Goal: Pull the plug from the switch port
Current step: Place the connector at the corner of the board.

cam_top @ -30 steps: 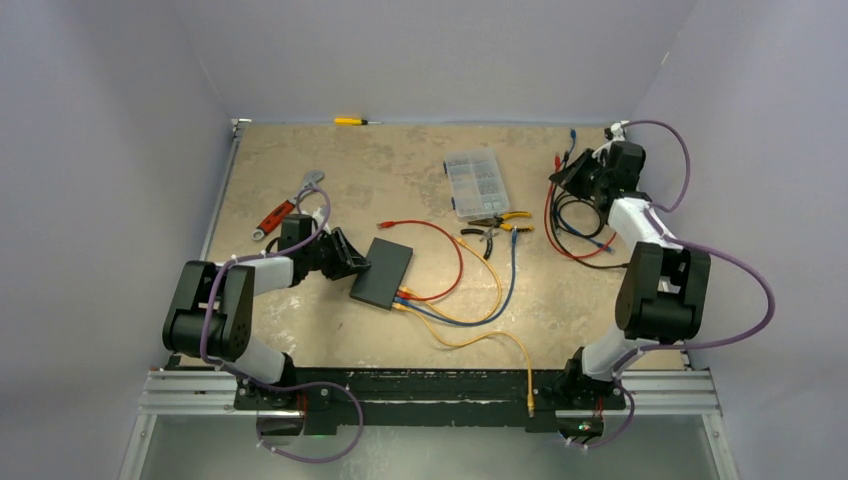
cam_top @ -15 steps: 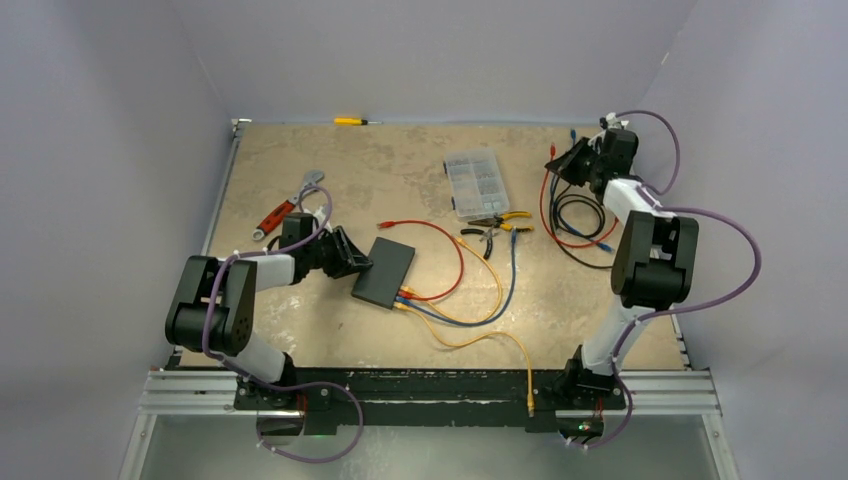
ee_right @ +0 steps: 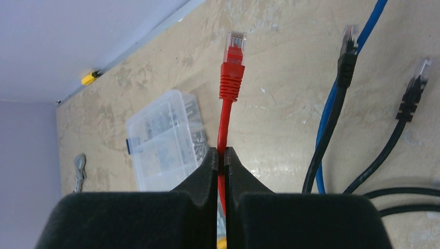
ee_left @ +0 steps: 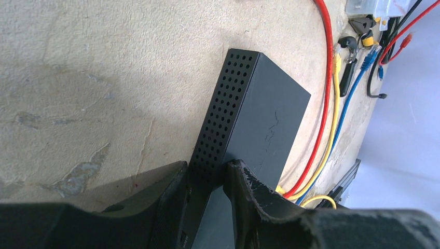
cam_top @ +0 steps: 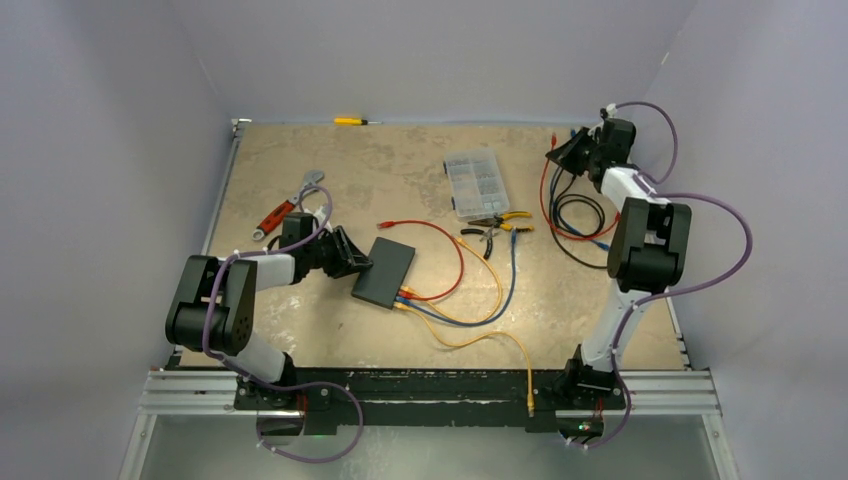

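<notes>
The switch [cam_top: 383, 272] is a flat black box lying mid-table, with red, blue and yellow cables plugged into its near edge [cam_top: 404, 297]. My left gripper [cam_top: 360, 264] is shut on the switch's left side; the wrist view shows its fingers clamping the perforated side wall [ee_left: 218, 124]. At the far right, my right gripper [cam_top: 562, 156] is shut on a red cable [ee_right: 223, 124]. That cable's plug [ee_right: 232, 70] hangs free ahead of the fingertips, plugged into nothing.
A clear organiser box [cam_top: 476, 184] sits behind the switch, with pliers [cam_top: 495, 225] beside it. A red-handled wrench lies at the left. A yellow screwdriver [cam_top: 352, 121] lies at the back edge. Loose black and blue cables [cam_top: 580, 215] coil at the right.
My right arm has swung further back and slightly left, carrying the red cable toward the back edge. The left gripper and the switch have not moved.
</notes>
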{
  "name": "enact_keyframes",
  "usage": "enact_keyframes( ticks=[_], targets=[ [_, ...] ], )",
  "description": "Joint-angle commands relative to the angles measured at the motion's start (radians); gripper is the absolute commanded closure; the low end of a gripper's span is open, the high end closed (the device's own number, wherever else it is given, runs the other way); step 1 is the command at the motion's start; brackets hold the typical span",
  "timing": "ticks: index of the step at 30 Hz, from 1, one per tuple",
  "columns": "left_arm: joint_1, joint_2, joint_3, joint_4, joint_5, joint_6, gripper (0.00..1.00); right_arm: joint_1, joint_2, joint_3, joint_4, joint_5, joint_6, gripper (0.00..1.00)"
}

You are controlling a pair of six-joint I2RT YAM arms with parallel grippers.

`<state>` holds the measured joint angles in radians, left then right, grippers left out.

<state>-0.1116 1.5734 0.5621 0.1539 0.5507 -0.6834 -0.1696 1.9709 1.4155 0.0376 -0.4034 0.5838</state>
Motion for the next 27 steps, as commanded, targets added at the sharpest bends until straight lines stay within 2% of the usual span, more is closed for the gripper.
enact_keyframes(
  ticks=[1,10,12,14,18,20,27],
  targets=[
    [-0.010,0.066,-0.048,-0.123,-0.152,0.081,0.66,-0.005,0.030,0.089,0.005,0.041,0.012,1.00],
    [-0.010,0.052,-0.063,-0.116,-0.144,0.083,0.66,-0.009,0.095,0.179,-0.025,0.086,0.009,1.00],
    [-0.010,0.051,-0.065,-0.114,-0.145,0.083,0.66,-0.010,0.107,0.196,-0.034,0.104,0.005,0.97],
    [-0.010,0.051,-0.067,-0.113,-0.142,0.085,0.66,-0.011,0.108,0.205,-0.058,0.124,-0.004,0.86],
    [-0.010,0.044,-0.068,-0.115,-0.141,0.082,0.66,-0.011,0.093,0.192,-0.056,0.147,-0.012,0.53],
    [-0.010,0.042,-0.068,-0.116,-0.141,0.082,0.66,-0.011,0.079,0.176,-0.042,0.143,-0.012,0.41],
    [-0.010,0.043,-0.068,-0.111,-0.140,0.078,0.65,-0.011,0.043,0.132,-0.005,0.109,-0.020,0.17]
  ],
)
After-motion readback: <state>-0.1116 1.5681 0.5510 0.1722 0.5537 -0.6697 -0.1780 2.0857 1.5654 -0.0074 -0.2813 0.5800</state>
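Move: The right hand holds the red cable just behind its plug; the spot for that plug, beside the near black plug, is some 8 cm ahead, 4 cm to its right and 12 cm below. All on the board at that depth, the near black plug lies about 7 cm ahead and 5 to the right, the other black plug 1 cm ahead and 7 right, the parts box 17 cm left and 3 back. From the left hand, the spot is roughly 32 cm ahead and 47 right. Still pinching the red cable, the right hand carries it about 3.5 cm forward and then increasingly to the right, some 3 cm in all, sinking about 1 cm and turning slightly clockwise as the plug nears the black plugs at the board's far right corner. With the forward travel nearly done the fingers spread from shut to about three quarters open, drifting the last centimetre right and letting go of the cable while still well above the board. ##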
